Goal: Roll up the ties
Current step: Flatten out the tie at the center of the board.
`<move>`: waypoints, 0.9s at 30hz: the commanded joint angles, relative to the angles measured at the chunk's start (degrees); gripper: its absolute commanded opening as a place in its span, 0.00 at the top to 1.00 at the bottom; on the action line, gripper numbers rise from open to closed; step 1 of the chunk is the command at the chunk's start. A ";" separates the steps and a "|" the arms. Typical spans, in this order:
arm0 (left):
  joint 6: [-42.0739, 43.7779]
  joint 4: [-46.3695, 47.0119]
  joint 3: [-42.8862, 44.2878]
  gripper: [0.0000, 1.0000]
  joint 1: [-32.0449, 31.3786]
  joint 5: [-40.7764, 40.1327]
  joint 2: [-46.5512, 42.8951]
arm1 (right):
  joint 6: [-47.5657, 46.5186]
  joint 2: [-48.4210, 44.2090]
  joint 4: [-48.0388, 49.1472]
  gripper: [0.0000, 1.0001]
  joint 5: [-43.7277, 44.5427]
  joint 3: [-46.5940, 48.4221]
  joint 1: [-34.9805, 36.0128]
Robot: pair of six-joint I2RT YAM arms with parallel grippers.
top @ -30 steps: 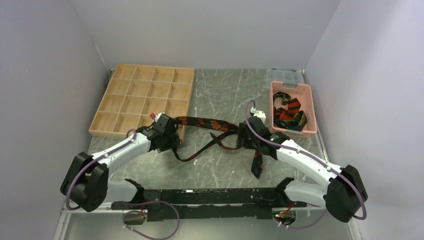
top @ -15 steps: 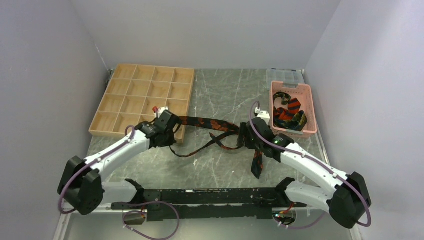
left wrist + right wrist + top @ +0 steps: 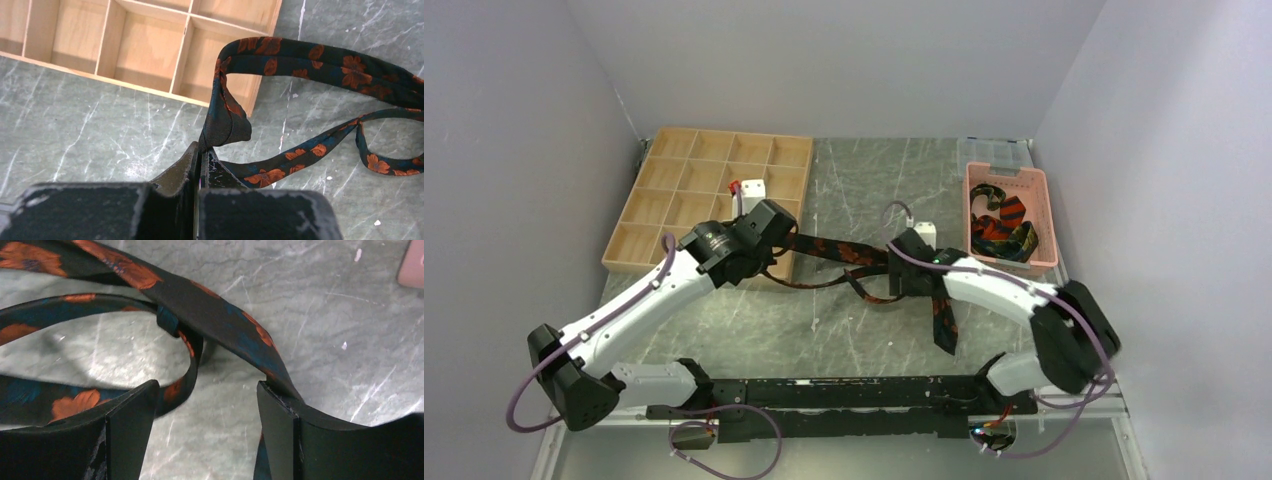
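Note:
A black tie (image 3: 844, 250) with orange-red blotches lies looped across the marble table (image 3: 854, 180), its wide end (image 3: 944, 320) pointing toward the near edge. My left gripper (image 3: 776, 262) is shut on a folded narrow end of that tie (image 3: 227, 120), by the wooden tray's near right corner; the left wrist view has its fingertips (image 3: 202, 147) pressed together on the fabric. My right gripper (image 3: 205, 400) stands open low over the crossing of the loops (image 3: 902, 285), bare table between its fingers and tie strands (image 3: 220, 325) passing outside both. More ties (image 3: 999, 228) lie bunched in the pink basket.
A wooden tray of compartments (image 3: 684, 200) sits at the back left, its corner (image 3: 145, 55) just beyond the left gripper. The pink slotted basket (image 3: 1046, 215) stands at the back right, with a clear plastic box (image 3: 994, 150) behind it. Grey walls close in on both sides.
The left gripper has shut on the tie's narrow end and risen beside the tray. The right arm has come down, its gripper now over the loops' crossing.

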 commanded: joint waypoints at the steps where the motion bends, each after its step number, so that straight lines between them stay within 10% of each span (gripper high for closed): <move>1: 1.84 -0.74 4.22 0.97 -0.29 -4.18 2.21 | -0.98 8.18 -2.44 0.24 7.06 3.08 0.39; 17: 14.46 12.36 5.92 0.97 14.42 2.51 4.60 | 2.04 -6.60 -12.24 0.24 -3.25 0.45 -20.30; 27: 14.06 13.79 1.71 0.97 14.82 7.71 5.38 | 1.60 -16.49 -8.87 0.26 -6.79 4.87 -16.42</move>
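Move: The tie's wide tail, doubled back toward me, has its middle about 5 cm right, 5 cm back and 3 cm below my open right hand. The narrow end's loop is some 4 cm left of that hand and 1 cm ahead; the basket is 17 cm right, 13 cm ahead. My left hand holds the tie's folded middle in the air: the tray's near-right compartment is about 7 cm straight ahead, 17 cm below, and the tie's crossing 18 cm right, 4 cm ahead. I dip my open right hand about 3 cm onto the tie beside the wide tail and sweep it some 10 cm right, turning about 20 degrees clockwise and dragging the tail along with the right finger, then rise clear. Meanwhile my left hand keeps its pinch and draws the folded middle about 7 cm forward over the tray's near edge and some 4 cm left, easing slightly back right at the end. ##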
